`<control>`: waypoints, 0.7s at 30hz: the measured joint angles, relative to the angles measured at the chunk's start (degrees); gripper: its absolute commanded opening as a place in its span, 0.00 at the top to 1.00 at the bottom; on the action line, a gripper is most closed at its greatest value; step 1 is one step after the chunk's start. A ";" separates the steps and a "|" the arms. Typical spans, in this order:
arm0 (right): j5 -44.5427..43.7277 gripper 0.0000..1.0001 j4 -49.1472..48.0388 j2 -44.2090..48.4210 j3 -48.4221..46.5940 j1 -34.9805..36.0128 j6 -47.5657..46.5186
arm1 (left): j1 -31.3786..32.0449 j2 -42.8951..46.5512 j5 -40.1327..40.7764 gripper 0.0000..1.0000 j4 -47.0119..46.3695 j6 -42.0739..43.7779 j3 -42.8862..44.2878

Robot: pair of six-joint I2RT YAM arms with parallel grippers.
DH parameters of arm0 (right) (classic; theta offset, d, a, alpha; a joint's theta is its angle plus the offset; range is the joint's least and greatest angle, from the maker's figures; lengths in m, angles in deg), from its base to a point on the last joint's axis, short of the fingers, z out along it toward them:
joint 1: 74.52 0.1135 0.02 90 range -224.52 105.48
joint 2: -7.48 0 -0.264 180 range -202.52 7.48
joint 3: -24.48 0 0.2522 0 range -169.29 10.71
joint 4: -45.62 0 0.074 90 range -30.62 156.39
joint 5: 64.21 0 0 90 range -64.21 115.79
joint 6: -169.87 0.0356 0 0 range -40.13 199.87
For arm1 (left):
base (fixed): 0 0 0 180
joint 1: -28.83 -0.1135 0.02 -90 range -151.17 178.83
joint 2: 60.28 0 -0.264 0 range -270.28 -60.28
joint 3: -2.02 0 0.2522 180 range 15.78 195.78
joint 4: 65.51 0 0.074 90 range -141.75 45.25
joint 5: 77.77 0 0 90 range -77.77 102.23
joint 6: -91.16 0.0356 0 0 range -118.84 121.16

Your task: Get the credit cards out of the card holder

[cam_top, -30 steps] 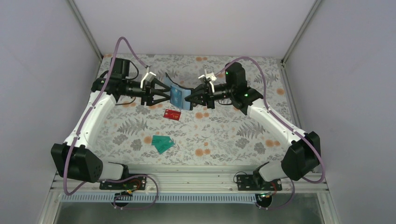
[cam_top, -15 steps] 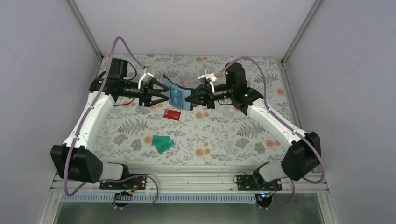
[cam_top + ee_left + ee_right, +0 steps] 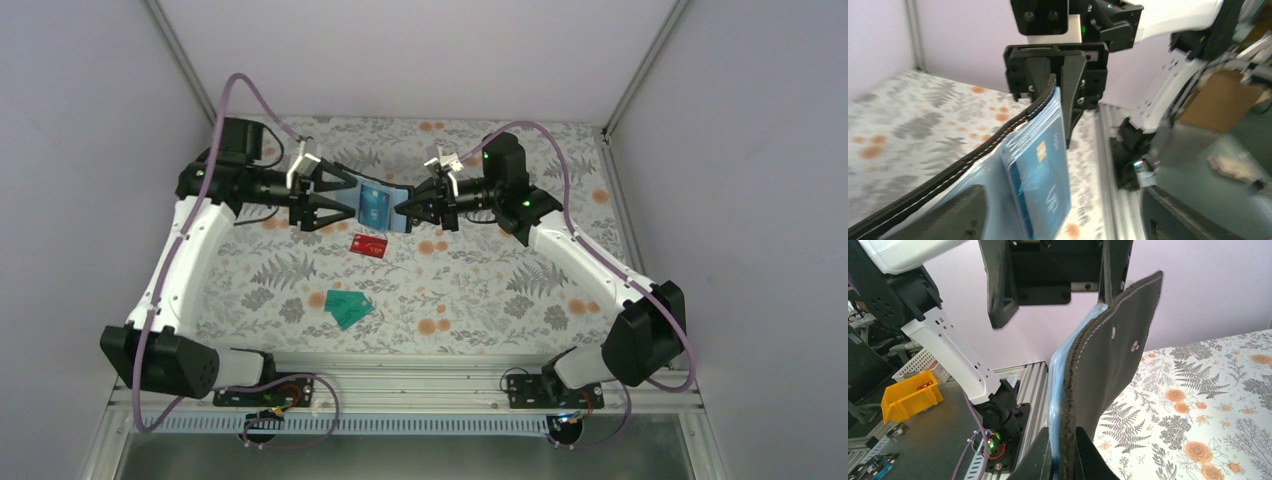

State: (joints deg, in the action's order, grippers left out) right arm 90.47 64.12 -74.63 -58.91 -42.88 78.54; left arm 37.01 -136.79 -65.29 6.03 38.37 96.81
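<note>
The black card holder (image 3: 393, 200) hangs spread open above the table's far middle. My right gripper (image 3: 404, 209) is shut on its right end, seen pinching the stitched edge (image 3: 1068, 455) in the right wrist view. A blue credit card (image 3: 1040, 185) sticks out of the holder's blue-grey inner face (image 3: 985, 172). My left gripper (image 3: 349, 200) is open, its two fingers wide apart on either side of the card and the holder's left end. A red card (image 3: 369, 245) and two teal-green cards (image 3: 347, 307) lie on the table below.
The floral table cover (image 3: 480, 290) runs to grey walls on three sides. An aluminium rail (image 3: 400, 375) with both arm bases lines the near edge. A yellow bin (image 3: 910, 395) sits off the table, beyond the rail.
My left gripper has drawn back to the left and spread its fingers wider. The right gripper keeps its hold on the card holder, which now hangs flatter.
</note>
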 measured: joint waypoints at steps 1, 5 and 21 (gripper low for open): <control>0.00 0.96 0.02 0.02 0.00 0.00 -0.02 | -0.76 0.52 0.76 0.09 0.11 0.31 0.59; 0.00 0.96 0.46 0.22 0.00 0.00 -0.44 | -4.24 2.99 5.44 0.00 -0.72 -1.20 1.25; 3.65 0.96 1.99 2.89 -0.02 0.11 -3.41 | -5.25 2.54 5.46 0.08 -7.04 -4.66 -5.64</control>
State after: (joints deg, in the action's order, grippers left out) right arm 94.12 66.11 -71.74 -58.93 -42.78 75.13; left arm 31.77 -134.26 -59.83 -1.00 33.72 91.17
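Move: The card holder, still pinched by the right fingers, has its middle about 5 cm right of the left hand, level fore-and-aft and some 2 cm lower; its free end reaches the left fingers. For the right hand that middle lies about 5 cm left and 1 cm ahead, 1 cm up. The red card lies about 5 cm ahead of the left hand, straight ahead, the green cards about 10 cm back and 4 cm left, both some 34 cm below. Around the card holder's free end the left fingers spread from part-open to fully open while the hand swings about 4 cm left and forward, turning some 15 degrees counter-clockwise. It then sinks, easing slightly back to the right and turning back a little, to straddle that end without closing. The right hand keeps its pinch and draws the holder about 2 cm back and upward. ##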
